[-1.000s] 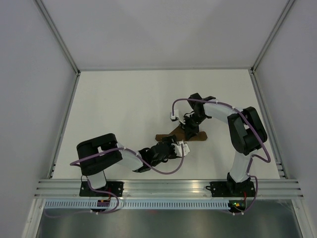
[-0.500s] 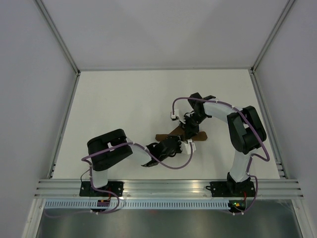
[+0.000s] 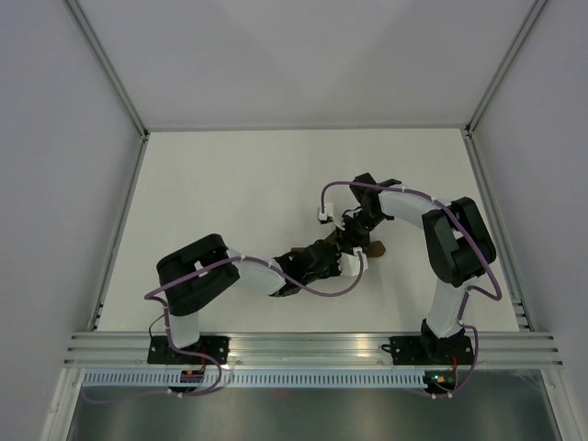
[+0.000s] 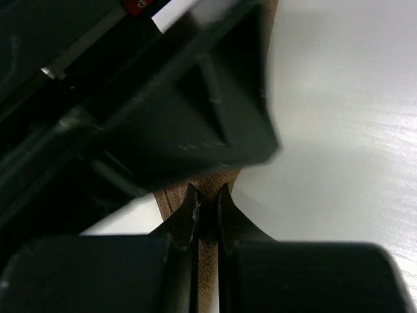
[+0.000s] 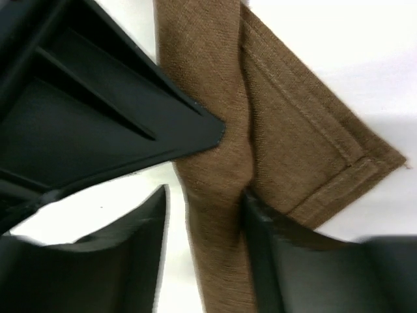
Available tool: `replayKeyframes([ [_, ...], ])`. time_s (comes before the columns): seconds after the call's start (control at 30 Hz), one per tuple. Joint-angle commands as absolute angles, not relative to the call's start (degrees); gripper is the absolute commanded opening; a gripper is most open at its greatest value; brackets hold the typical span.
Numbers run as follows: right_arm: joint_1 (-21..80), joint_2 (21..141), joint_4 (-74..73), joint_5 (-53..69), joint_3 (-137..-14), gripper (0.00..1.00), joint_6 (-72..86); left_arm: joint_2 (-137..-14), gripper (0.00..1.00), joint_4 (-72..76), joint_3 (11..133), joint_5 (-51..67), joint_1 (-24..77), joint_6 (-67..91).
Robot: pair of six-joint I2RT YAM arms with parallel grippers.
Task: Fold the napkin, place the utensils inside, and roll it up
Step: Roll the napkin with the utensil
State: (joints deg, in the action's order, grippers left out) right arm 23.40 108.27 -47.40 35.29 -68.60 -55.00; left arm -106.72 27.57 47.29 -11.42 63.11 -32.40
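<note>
The dark brown napkin (image 3: 375, 248) lies rolled and bunched in the middle of the table, mostly hidden under both grippers in the top view. My left gripper (image 4: 207, 199) is shut on a thin fold of the napkin (image 4: 207, 274); from above, the left gripper (image 3: 342, 258) comes in from the left. My right gripper (image 5: 205, 195) stands open around the napkin roll (image 5: 215, 156), with its right finger (image 5: 280, 261) against the cloth and a gap at its left finger (image 5: 130, 261). A hemmed corner (image 5: 339, 163) sticks out to the right. The utensils are hidden.
The white table (image 3: 230, 193) has raised rails on the left and right and a wall at the back. Both arms meet over the napkin, the right gripper (image 3: 354, 241) just behind the left one. The left gripper's dark body (image 5: 98, 111) fills the upper left of the right wrist view.
My left gripper has moved right to the napkin and shut on a fold of it. My right gripper has opened and loosened its hold on the roll. Less of the cloth shows from above.
</note>
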Motion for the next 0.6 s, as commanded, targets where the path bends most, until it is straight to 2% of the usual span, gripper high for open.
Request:
replayKeyframes([
  [0.0,24.35,109.88,-48.25,31.98,-63.98,0.59,-53.88,-108.72,0.02,16.18,48.95,-0.28,61.70,-23.03],
  [0.03,23.91,108.91,-47.99,32.43,-64.07,0.62,-53.27,-108.55,0.02,15.39,49.13,1.30,61.18,-22.42],
  [0.07,23.73,106.98,-47.81,32.87,-64.33,0.73,-51.87,-108.63,0.02,14.25,49.48,1.93,60.91,-21.46],
  [0.1,23.47,105.92,-47.64,33.83,-64.42,0.76,-50.99,-108.55,0.02,13.72,49.57,2.80,60.65,-21.01],
  [0.27,19.96,99.24,-43.43,35.94,-65.13,0.82,-44.83,-108.28,0.02,11.17,50.01,5.97,59.33,-18.46],
  [0.57,10.64,85.01,-35.95,40.77,-61.18,0.85,-37.18,-108.63,0.02,3.79,52.29,14.05,55.81,-14.51],
])
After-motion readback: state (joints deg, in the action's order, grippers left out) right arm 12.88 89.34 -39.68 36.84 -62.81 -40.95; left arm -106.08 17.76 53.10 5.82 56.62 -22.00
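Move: The left fingers are already shut on the napkin roll, whose middle sits about 1 cm ahead and 1 cm to the right of them. The right fingers, about 4 cm to the right of that pinch and low at the table, still straddle the roll; its right end lies some 6 cm farther right, level with them. The unrolled flap's corner is about 6 cm ahead and 4 cm left of the right hand. The right hand, its fingers already parting, opens them wide and comes free of the napkin roll, creeping at first and then lifting faster to about 8 cm up, while drawing some 4 cm right towards the roll's end and 4 cm forward and turning about 20 degrees clockwise. The left hand keeps its pinch on the roll beside it, easing only about 1 cm to the right as its wrist tilts by nearly 20 degrees. ##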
